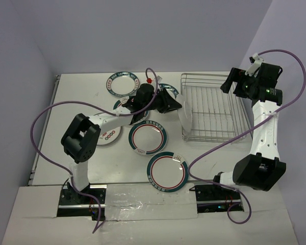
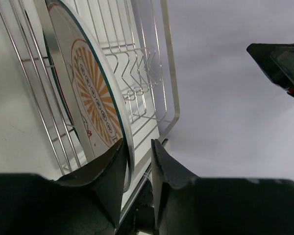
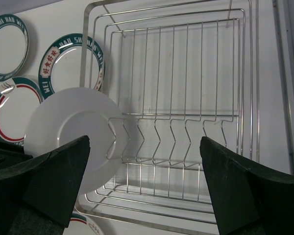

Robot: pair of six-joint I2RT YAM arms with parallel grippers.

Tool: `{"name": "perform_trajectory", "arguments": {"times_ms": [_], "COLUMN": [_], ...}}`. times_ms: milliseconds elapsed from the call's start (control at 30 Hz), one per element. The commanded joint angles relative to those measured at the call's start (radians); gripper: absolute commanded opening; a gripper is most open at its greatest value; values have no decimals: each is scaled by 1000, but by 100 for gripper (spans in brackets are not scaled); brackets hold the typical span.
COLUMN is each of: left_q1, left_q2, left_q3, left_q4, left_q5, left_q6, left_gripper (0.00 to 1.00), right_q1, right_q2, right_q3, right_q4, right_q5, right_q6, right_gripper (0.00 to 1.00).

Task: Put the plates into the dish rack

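The silver wire dish rack [image 1: 214, 109] stands at the back right. One plate [image 1: 186, 118] stands on edge in its left end. In the left wrist view this plate [image 2: 90, 93] shows an orange-red centre pattern. My left gripper [image 1: 174, 104] straddles its rim, open, with a gap between the rim and the right finger [image 2: 169, 171]. My right gripper [image 1: 233, 81] hovers open and empty over the rack's far right. The right wrist view shows the rack [image 3: 186, 73] and the plate's white underside [image 3: 73, 132]. Green-rimmed plates lie on the table, one [image 1: 148, 138] in the middle and one [image 1: 167, 171] near the front.
More plates lie at the back left [image 1: 121, 83], beside the left arm [image 1: 109, 133], and partly under it [image 1: 169, 91]. Purple cables loop over both arms. The table's left edge [image 1: 55, 102] meets the wall.
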Motion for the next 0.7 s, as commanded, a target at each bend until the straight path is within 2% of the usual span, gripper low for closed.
{"name": "perform_trajectory", "arguments": {"times_ms": [0,67,100,200,233,333,467,567,600,667], "left_q1": [-3,-1,-1,0,2,8,63,129,185,244], "left_q2": [-12,-21,-24,-47,-55,-90,-183,-266,-285,-334], "left_q3": [67,66,74,102,115,195,220,186,176,139], "left_q4": [-2,-25,-37,-107,-133,-239,-388,-456,-476,-543], "left_q5": [-34,-51,-57,-113,-135,-236,-360,-347,-333,-234], "left_q6": [28,41,49,110,136,253,464,653,699,883], "left_gripper": [35,42,52,69,82,98,99,99,99,99], "right_q1": [-9,-9,-9,-9,-9,-9,-9,-9,-9,-9], "right_q2": [-44,-45,-49,-55,-56,-62,-72,-82,-87,-88], "right_q3": [5,5,3,0,-1,-1,13,13,10,7], "right_q4": [19,19,19,18,18,19,7,4,4,6], "right_q5": [-5,-8,-11,-14,-14,-11,7,9,6,1], "right_q6": [-16,-18,-18,-19,-19,-19,-59,-73,-80,-85], "right_gripper": [100,100,100,100,100,100,100,100,100,100]}}
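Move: The plate standing in the dish rack's left end has its middle about 4 cm right of the left hand, 1 cm back and 9 cm below. The rack's middle lies roughly 18 cm to that hand's right, 4 cm ahead and 11 cm down. On the table, some 16 cm below, the nearest green-rimmed plate is 13 cm ahead and 7 cm left. From the right hand, the standing plate is about 22 cm left, 3 cm back and 17 cm below. The plate's upper rim comes free as the left gripper, already partly open, spreads wide while easing forward. The hand then speeds up away from the rack, about 13 cm left, 8 cm up and 7 cm forward in all. The wrist turns nearly 40 degrees, bringing the fingers round from pointing right to pointing more forward and down. ##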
